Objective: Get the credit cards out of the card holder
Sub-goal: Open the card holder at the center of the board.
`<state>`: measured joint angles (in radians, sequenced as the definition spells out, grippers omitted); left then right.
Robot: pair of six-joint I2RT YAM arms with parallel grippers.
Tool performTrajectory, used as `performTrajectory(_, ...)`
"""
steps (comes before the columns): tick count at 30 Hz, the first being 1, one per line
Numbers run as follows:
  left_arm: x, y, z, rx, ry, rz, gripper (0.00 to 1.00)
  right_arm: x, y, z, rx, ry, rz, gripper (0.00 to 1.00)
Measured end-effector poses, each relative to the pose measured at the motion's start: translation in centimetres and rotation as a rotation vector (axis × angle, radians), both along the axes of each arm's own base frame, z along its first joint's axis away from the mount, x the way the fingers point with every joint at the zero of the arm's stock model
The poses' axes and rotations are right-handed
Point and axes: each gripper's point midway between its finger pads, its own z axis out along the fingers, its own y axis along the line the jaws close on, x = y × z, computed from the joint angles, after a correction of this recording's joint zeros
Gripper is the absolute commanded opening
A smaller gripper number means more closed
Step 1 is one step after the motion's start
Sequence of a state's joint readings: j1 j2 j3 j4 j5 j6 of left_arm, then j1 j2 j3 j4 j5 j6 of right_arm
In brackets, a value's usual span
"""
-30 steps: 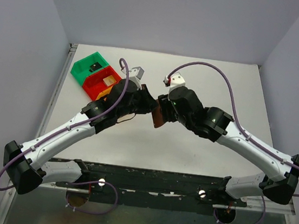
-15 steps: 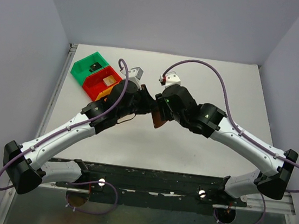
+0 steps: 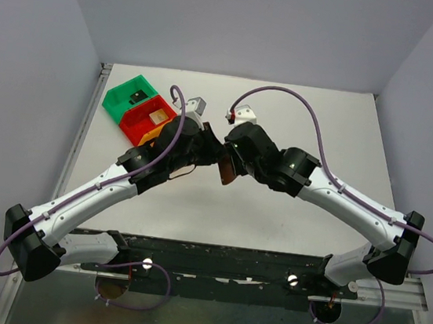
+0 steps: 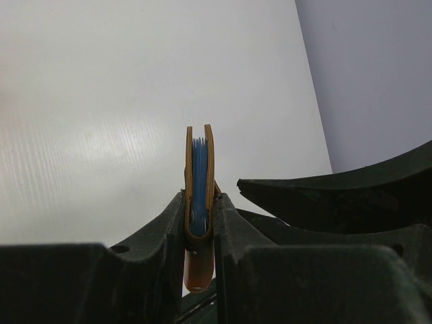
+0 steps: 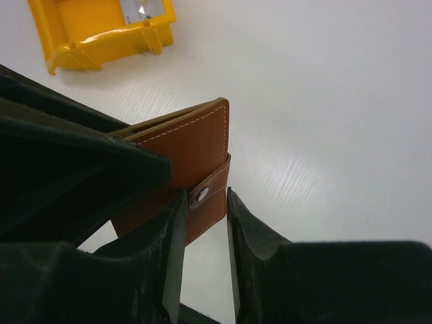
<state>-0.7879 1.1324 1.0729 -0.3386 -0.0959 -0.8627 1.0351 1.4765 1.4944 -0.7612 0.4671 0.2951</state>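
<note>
The card holder [image 3: 229,172], a brown leather wallet, hangs folded shut above the table's middle. My left gripper [image 4: 200,202] is shut on its folded lower part, seen edge-on [image 4: 198,162]. Blue layers show between the two leather leaves. Whether they are the credit cards or pocket lining I cannot tell. In the right wrist view the card holder [image 5: 182,152] has its closing tab [image 5: 214,196] snapped down. My right gripper [image 5: 202,202] straddles that tab, its jaws narrow. A thin gap shows on the tab's right side.
Green [image 3: 132,95], red [image 3: 149,116] and yellow [image 3: 151,135] bins stand in a row at the back left, close behind the left gripper. The yellow bin [image 5: 101,30] holds a small white piece. The two arms meet nose to nose over the table's centre.
The right arm has pushed left onto the card holder and its jaws have narrowed around the tab. The left arm and its grip have stayed still.
</note>
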Motion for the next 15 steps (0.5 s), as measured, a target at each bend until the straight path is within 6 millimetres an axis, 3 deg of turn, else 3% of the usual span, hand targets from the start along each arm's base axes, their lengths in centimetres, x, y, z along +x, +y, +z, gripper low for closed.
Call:
performTrajectory(11,-0.31,0.12,0.11,-0.006,-0.005,-0.002,0.00,-0.31,0.40,0.09,0.007,0.004,0.005,0.01)
performTrajectory(15,-0.35,0.16,-0.02,-0.005,-0.005,-0.001,0.00,-0.30,0.32,0.01,0.003,0.005,0.001,0.00)
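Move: The card holder's strap with its snap sits right at the right fingertips, about 1 cm ahead, 1 cm to the left and 1 cm below the hand point. The card holder's body, held up in the left gripper, has its middle about 2 cm ahead and 2 cm left at the same height. The yellow bin is some 12 cm ahead, 20 cm left and 22 cm below. From the left hand, the strap lies about 3 cm ahead, 3 cm right and 2 cm lower. Holding its place within about half a centimetre and without turning its wrist, the right hand closes its fingers from some 40 percent open to practically shut, pinching the strap's end at the snap. The left hand keeps its grip on the card holder as a near-still brace, its fingers unchanged. ##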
